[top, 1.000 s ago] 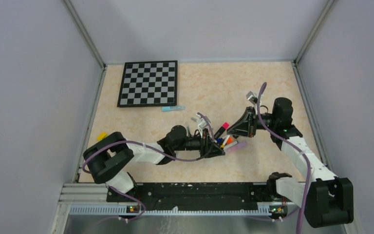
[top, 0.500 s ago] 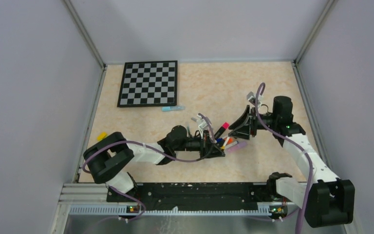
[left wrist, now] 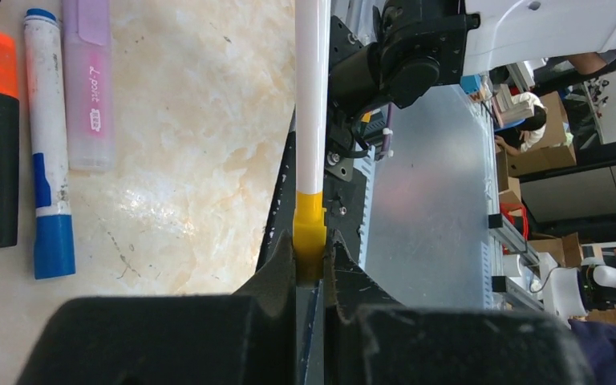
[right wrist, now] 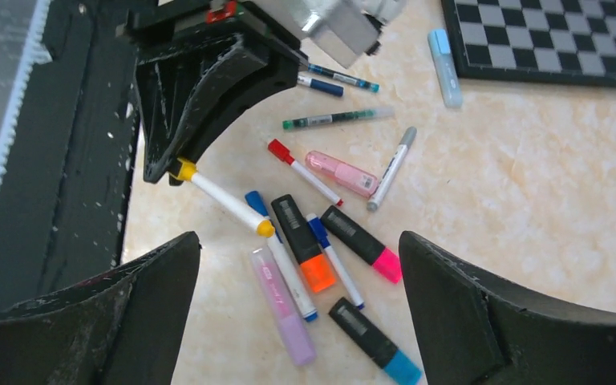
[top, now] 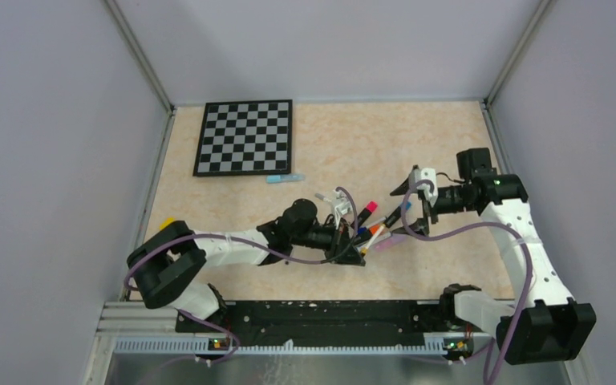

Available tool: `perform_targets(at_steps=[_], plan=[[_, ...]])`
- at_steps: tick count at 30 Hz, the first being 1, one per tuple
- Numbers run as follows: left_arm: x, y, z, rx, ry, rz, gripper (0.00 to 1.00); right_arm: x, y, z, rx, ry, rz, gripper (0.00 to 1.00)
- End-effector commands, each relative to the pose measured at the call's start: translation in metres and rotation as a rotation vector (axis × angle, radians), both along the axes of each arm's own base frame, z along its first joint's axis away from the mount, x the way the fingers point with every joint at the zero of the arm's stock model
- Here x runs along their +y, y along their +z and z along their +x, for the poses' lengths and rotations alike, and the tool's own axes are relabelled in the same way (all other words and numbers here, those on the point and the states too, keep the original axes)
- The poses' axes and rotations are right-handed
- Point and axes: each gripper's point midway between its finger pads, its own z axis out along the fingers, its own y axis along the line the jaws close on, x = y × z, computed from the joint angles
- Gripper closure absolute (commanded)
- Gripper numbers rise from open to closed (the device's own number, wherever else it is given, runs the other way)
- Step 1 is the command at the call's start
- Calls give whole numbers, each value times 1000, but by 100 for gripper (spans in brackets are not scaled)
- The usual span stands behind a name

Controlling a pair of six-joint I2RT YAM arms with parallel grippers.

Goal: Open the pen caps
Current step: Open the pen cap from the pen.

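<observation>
My left gripper (left wrist: 310, 261) is shut on the yellow end of a white pen (left wrist: 310, 96). That pen (right wrist: 224, 200) slants off the left fingers (right wrist: 164, 152) and carries a second yellow tip (right wrist: 265, 228). Below it on the table lies a cluster of capped pens (top: 373, 228): an orange-capped black marker (right wrist: 305, 245), a pink-capped one (right wrist: 361, 243), a light-blue-capped one (right wrist: 373, 341), a lilac highlighter (right wrist: 282, 306) and two blue-capped white pens (right wrist: 333, 261). My right gripper (right wrist: 298, 237) hangs open above this cluster, holding nothing, and sits just right of the left gripper (top: 351, 253).
Further pens lie behind: a red-capped one (right wrist: 303, 172), a pink highlighter (right wrist: 342, 173), a grey pen (right wrist: 391, 168), a green pen (right wrist: 337, 119). A light blue highlighter (top: 285, 178) lies by the checkerboard (top: 245, 136). A yellow block (top: 168, 223) sits at the left wall.
My right gripper has gone from shut to wide open and drawn back to the right, away from the left gripper. The left gripper has closed fully on the pen's yellow end.
</observation>
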Motion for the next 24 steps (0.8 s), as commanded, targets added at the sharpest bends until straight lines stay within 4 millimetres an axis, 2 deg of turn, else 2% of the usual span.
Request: perform_targets(at_steps=[1,7,14,20,24], plan=[[-4,26,-2,0,-55,-10,100,5,16,-18,-293,206,-26,9],[-11,32,-1,76,-73,5,100,12,-8,-32,-365,348,-102,16],[-19,36,-2,146,-110,-4,100,15,-35,-31,-427,434,-248,33],[-25,31,-2,192,-135,13,100,18,-47,-34,-459,502,-313,44],[-28,32,-5,220,-161,11,100,18,-62,-37,-466,551,-368,49]])
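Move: The white pen is still pinched by its yellow cap in my left hand, its middle about 4 cm ahead, 4 cm to the right and 2 cm above that hand. From my open right hand, it lies roughly 6 cm back, 6 cm left and 8 cm below. On the table some 20 cm under my right hand, the orange-capped highlighter is about 6 cm left, the blue-capped one 6 cm ahead and 4 cm right, the lilac one 2 cm back and 2 cm right. I swing my right hand back about 4 cm, then mostly down some 5 cm with a slight leftward drift, turning it counter-clockwise and dipping its fingers as they narrow to about half open around the pen's free end. My left hand keeps its pinch on the cap, rises about 2 cm, then sinks a little while easing 2 cm right towards the right hand and tilting the pen's free end down. ##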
